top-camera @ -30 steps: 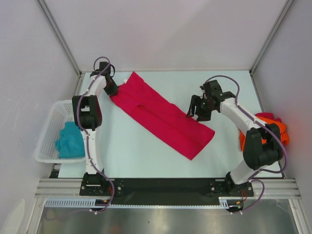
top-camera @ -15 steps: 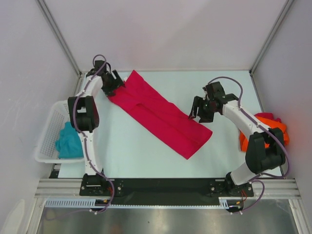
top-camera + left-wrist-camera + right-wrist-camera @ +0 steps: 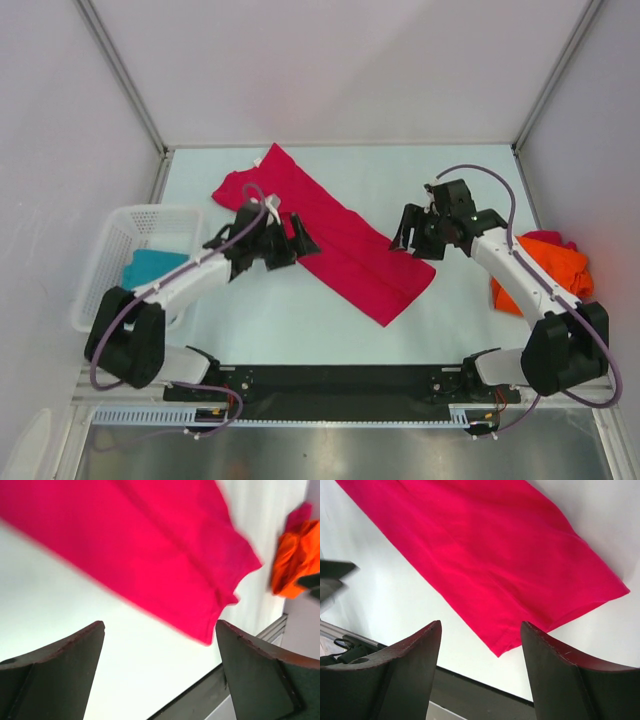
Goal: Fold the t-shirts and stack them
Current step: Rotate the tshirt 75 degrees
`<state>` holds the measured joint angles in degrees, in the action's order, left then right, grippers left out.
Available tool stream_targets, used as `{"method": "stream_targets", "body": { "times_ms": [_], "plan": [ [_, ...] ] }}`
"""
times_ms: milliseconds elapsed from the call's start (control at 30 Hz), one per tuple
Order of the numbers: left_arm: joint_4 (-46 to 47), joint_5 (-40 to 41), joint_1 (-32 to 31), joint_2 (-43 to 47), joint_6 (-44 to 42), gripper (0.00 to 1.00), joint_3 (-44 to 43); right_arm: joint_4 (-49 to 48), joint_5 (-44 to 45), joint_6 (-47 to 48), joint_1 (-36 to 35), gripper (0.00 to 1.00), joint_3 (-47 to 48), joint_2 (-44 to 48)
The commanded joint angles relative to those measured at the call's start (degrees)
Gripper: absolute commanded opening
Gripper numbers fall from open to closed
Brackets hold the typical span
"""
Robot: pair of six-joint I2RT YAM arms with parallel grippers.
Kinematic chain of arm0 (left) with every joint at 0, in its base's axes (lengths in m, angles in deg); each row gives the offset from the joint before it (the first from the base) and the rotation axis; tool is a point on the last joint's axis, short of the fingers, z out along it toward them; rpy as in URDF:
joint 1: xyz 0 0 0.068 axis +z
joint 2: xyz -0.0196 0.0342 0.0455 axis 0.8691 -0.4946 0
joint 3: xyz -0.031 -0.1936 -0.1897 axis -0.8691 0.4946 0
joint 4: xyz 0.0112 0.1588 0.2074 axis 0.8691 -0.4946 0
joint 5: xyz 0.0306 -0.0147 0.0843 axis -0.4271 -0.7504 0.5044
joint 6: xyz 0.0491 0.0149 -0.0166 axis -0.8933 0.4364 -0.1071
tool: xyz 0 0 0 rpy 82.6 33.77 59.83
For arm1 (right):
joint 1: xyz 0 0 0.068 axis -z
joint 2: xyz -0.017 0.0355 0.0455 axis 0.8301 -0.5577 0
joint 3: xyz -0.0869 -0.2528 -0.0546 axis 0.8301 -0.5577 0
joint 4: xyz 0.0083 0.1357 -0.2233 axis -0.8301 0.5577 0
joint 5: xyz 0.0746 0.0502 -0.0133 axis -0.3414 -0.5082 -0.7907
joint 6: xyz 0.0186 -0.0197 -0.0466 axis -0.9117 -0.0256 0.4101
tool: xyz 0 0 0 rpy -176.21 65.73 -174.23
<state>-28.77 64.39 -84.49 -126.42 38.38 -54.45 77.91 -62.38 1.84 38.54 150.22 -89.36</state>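
A crimson-pink t-shirt (image 3: 335, 240) lies folded into a long strip, running diagonally across the table from far left to near right. My left gripper (image 3: 298, 238) hovers over the strip's near-left edge, open and holding nothing. In the left wrist view the crimson-pink t-shirt (image 3: 150, 540) lies beyond the left gripper (image 3: 160, 625). My right gripper (image 3: 408, 240) stands open at the strip's right end, and the crimson-pink t-shirt (image 3: 495, 555) fills the right wrist view above the right gripper (image 3: 481, 625). A bright orange t-shirt (image 3: 545, 270) lies crumpled at the right edge. A teal t-shirt (image 3: 150, 268) sits in the basket.
A white mesh basket (image 3: 125, 225) stands at the table's left edge, beside the left arm. The orange t-shirt (image 3: 295, 555) also shows at the right of the left wrist view. A black rail (image 3: 340, 378) runs along the table's near edge.
The left gripper has opened and swung from the crimson-pink t-shirt's far-left corner to the strip's middle. The right gripper has drifted slightly to the right.
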Motion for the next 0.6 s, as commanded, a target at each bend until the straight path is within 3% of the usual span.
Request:
{"method": "stream_targets", "body": {
  "times_ms": [0,333,567],
  "plan": [
    [8.68,8.87,-7.03,7.52,9.6,0.99,11.29,-0.5,-0.68,-0.55,-0.98,0.71,-1.68,3.07],
    [13.06,30.67,-24.45,21.42,25.42,1.0,27.02,6.26,-0.51,1.91,-1.16,0.72,1.21,5.62],
    [22.9,39.03,-34.11,15.29,34.4,0.98,30.82,8.64,0.02,2.0,-2.3,0.73,3.68,6.06]
  ]
}}
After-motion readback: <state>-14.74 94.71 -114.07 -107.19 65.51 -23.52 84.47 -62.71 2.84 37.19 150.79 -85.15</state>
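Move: The red t-shirt lies slantwise on the table; its near corner is about 17 cm back and 18 cm to the right of the left hand, some 10 cm lower. The shirt's far right corner is about 30 cm right of the left hand and 3 cm back. From the right hand, the near corner is roughly 15 cm back, 2 cm left and 12 cm down; the far right corner is about 11 cm right and 2 cm back. The red t-shirt's near corner is what the left hand draws closer to: with fingers still wide open it sweeps back about 13 cm and sinks 7 cm, leaving the space over the shirt's near long edge for bare table, and turns some 10 degrees counter-clockwise. The right hand, also open, eases back about 3 cm above the shirt's right end. ##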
